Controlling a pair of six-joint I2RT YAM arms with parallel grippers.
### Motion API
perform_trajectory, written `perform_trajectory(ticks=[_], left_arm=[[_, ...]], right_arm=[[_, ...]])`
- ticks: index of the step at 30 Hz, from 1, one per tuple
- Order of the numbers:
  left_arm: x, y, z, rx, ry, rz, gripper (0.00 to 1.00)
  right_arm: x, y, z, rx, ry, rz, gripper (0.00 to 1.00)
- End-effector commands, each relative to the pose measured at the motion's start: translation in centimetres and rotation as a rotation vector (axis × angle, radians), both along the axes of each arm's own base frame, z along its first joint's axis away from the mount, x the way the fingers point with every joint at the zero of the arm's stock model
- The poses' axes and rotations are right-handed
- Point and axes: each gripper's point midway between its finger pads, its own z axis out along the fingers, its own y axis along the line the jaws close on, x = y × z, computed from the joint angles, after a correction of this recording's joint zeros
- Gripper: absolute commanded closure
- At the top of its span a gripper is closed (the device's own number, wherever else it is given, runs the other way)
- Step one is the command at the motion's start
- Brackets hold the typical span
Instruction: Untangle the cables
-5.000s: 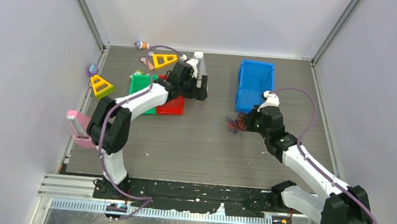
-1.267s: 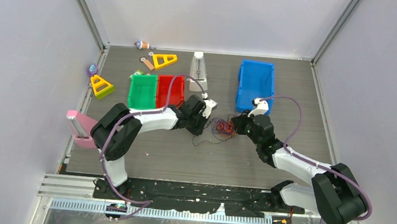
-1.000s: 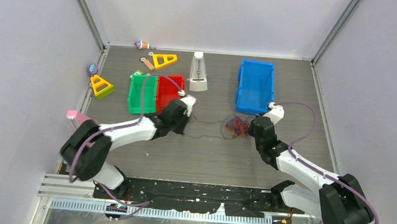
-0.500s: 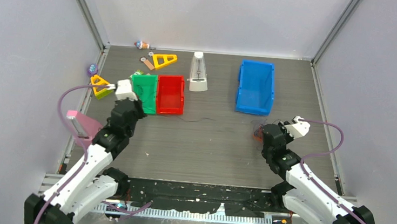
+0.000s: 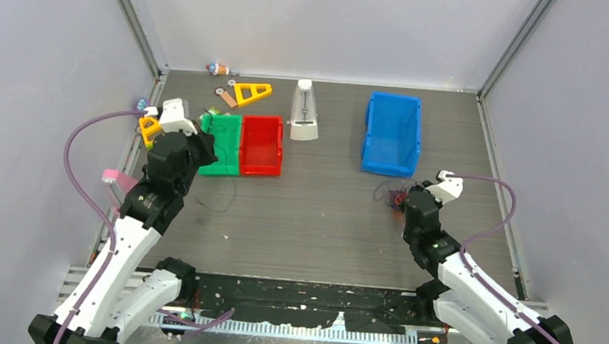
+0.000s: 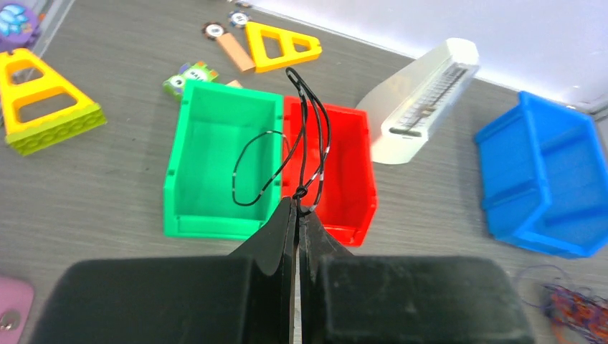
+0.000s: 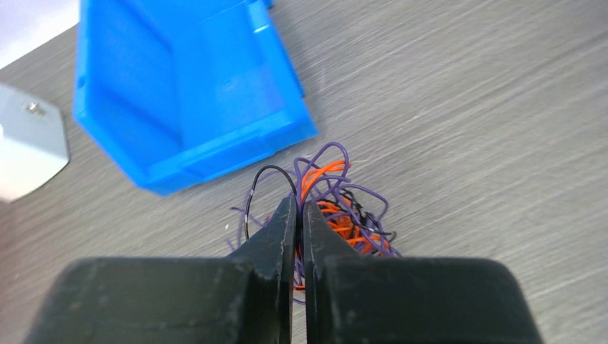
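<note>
My left gripper (image 6: 296, 206) is shut on a thin black cable (image 6: 310, 136), whose loops rise from the fingertips in front of the green bin and red bin. In the top view the left gripper (image 5: 196, 153) hovers at the green bin's near-left corner, and the black cable (image 5: 217, 201) trails down to the table. My right gripper (image 7: 297, 208) is shut on the tangled clump of cables (image 7: 348, 211), orange, purple and black, just in front of the blue bin. From above, the right gripper (image 5: 404, 200) and the clump of cables (image 5: 391, 194) sit near that bin's front edge.
A green bin (image 5: 220, 142) and a red bin (image 5: 261, 144) stand side by side at back left, with a blue bin (image 5: 392, 132) at back right. A white metronome-like object (image 5: 304, 111), yellow triangles (image 5: 251, 92) and small toys lie along the back. A pink piece (image 5: 117, 181) sits at the left edge.
The left gripper has swung up and left with the black cable, which no longer stretches across to the clump. The right gripper has held about the same place with the clump.
</note>
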Motion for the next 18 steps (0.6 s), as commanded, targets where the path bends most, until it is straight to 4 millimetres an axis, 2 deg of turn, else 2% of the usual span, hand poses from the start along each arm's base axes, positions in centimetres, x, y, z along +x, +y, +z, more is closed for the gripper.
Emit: perform_trajectory(ticks=[1,10,18], left_arm=[[0.3,-1.4,2.9,-0.018,-0.017,-0.074,1.00],[2.8,-2.2,7.6,-0.010,-0.076,-0.085,1.00],[5.6,-0.9,12.0,0.046,-0.126,-0.011,1.00]], right_arm=[[1.3,3.2,2.4,0.030,-0.114,0.192,0.95],[1.6,5.1,2.4,0.038,-0.131,0.303,0.95],[1.9,5.9,2.1,0.044,-0.123,0.337,0.95]])
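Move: Ahead of the left hand, which already holds a loop of black cable, the green box's middle lies about 16 cm farther out, 6 cm left and 23 cm below; the red box is some 17 cm ahead and 8 cm right at the same level. The tangle, about 51 cm right, 1 cm back and 18 cm below this hand, is gripped by the right hand, 2 cm left and 3 cm under its fingertips. The blue box is about 27 cm ahead of the right hand, level sideways, 8 cm lower. Lifting its black cable, the left hand climbs about 8 cm and pushes forward some 5 cm, high above the table, its fingers staying shut on the loop. The right hand keeps its grip on the orange-and-purple tangle and carries it about 5 cm left, slowing towards the end, while swinging some 20 degrees counter-clockwise. ##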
